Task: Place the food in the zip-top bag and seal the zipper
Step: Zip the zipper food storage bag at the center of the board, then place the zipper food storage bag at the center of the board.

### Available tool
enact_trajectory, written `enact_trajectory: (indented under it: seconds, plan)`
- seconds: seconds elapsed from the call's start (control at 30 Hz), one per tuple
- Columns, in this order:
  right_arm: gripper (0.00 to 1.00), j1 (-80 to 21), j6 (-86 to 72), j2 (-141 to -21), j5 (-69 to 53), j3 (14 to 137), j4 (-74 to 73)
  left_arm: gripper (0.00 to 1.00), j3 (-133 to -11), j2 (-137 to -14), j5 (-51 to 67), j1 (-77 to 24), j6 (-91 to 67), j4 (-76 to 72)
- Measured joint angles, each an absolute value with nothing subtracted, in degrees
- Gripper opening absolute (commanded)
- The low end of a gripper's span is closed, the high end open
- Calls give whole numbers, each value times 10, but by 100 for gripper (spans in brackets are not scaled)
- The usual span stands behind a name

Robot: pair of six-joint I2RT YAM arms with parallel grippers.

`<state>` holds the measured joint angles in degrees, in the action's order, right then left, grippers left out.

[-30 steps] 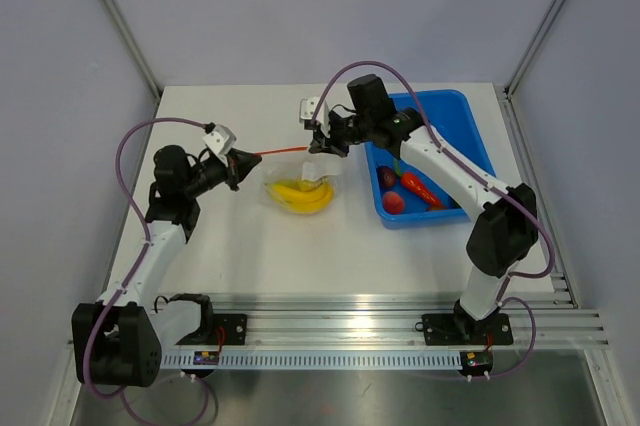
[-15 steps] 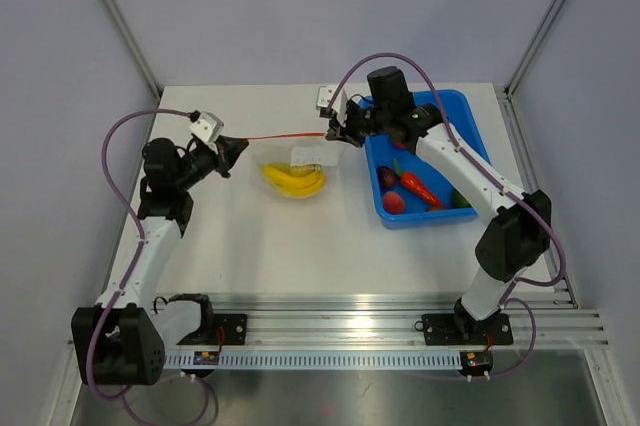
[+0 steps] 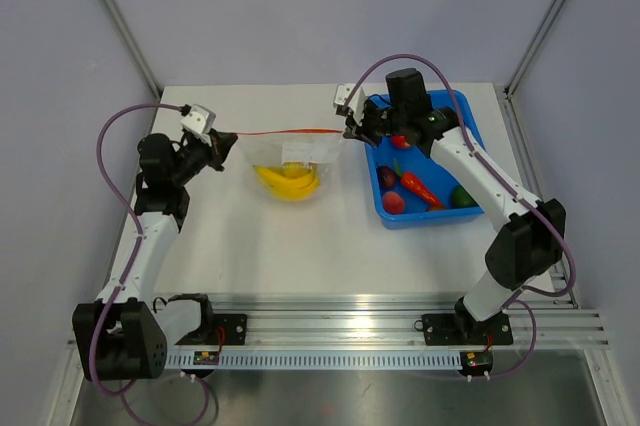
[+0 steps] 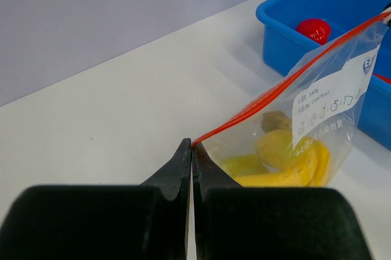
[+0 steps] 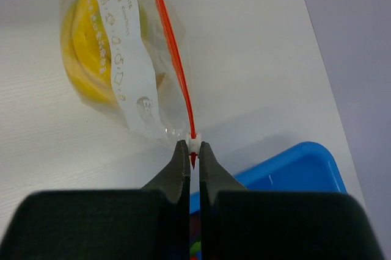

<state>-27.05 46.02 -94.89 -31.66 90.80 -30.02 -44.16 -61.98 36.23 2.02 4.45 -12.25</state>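
The clear zip-top bag (image 3: pixel 292 161) hangs stretched between my two grippers above the table, with the yellow banana (image 3: pixel 288 182) inside it. The orange-red zipper (image 3: pixel 290 132) runs taut along its top. My left gripper (image 3: pixel 232 136) is shut on the zipper's left end (image 4: pixel 194 144). My right gripper (image 3: pixel 349 132) is shut on the small white slider (image 5: pixel 193 143) at the zipper's right end. The bag (image 4: pixel 305 132) and banana (image 4: pixel 287 162) show in the left wrist view. The bag (image 5: pixel 128 58), its zipper (image 5: pixel 174 58) and the banana (image 5: pixel 82 58) show in the right wrist view.
A blue bin (image 3: pixel 470 136) stands at the right, under my right arm, holding a red tomato (image 3: pixel 393 202), a red chili pepper and other toy foods. Grey walls and frame posts close the table's back and sides.
Both grippers have moved apart, left one leftward and right one rightward toward the bin. The zipper has drawn out long and taut, and the bag with the banana hangs between them.
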Motion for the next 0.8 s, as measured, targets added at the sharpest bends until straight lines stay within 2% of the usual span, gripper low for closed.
enact_trajectory:
  seconds: [0.4, 0.53, 0.8]
  plan:
    - [0, -251, 447, -903, -286, 847, -293, 0, -446, -625, 343, 48, 41, -130]
    - [0, -243, 431, -906, -272, 843, -246, 0, -462, -652, 347, 51, 25, -147]
    - [4, -244, 407, -1001, -282, 935, -175, 0, -569, -738, 357, 51, -17, -151]
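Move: The hands stretch the zipper storage bag between them: the left grips the zipper's left end, the bag's middle about 11 cm to its right, 1 cm back and 9 cm below. The right grips the zipper's right end, with the bag's middle about 11 cm to its left, 1 cm back and 9 cm below. From the right hand, the bananas hang some 12 cm left, 2 cm back and 16 cm below; the blue bin's middle lies roughly 18 cm right, 3 cm ahead and 22 cm below. Both hands pull about 5 cm further apart, then swing forward, the left off the bag, the right still gripping. ##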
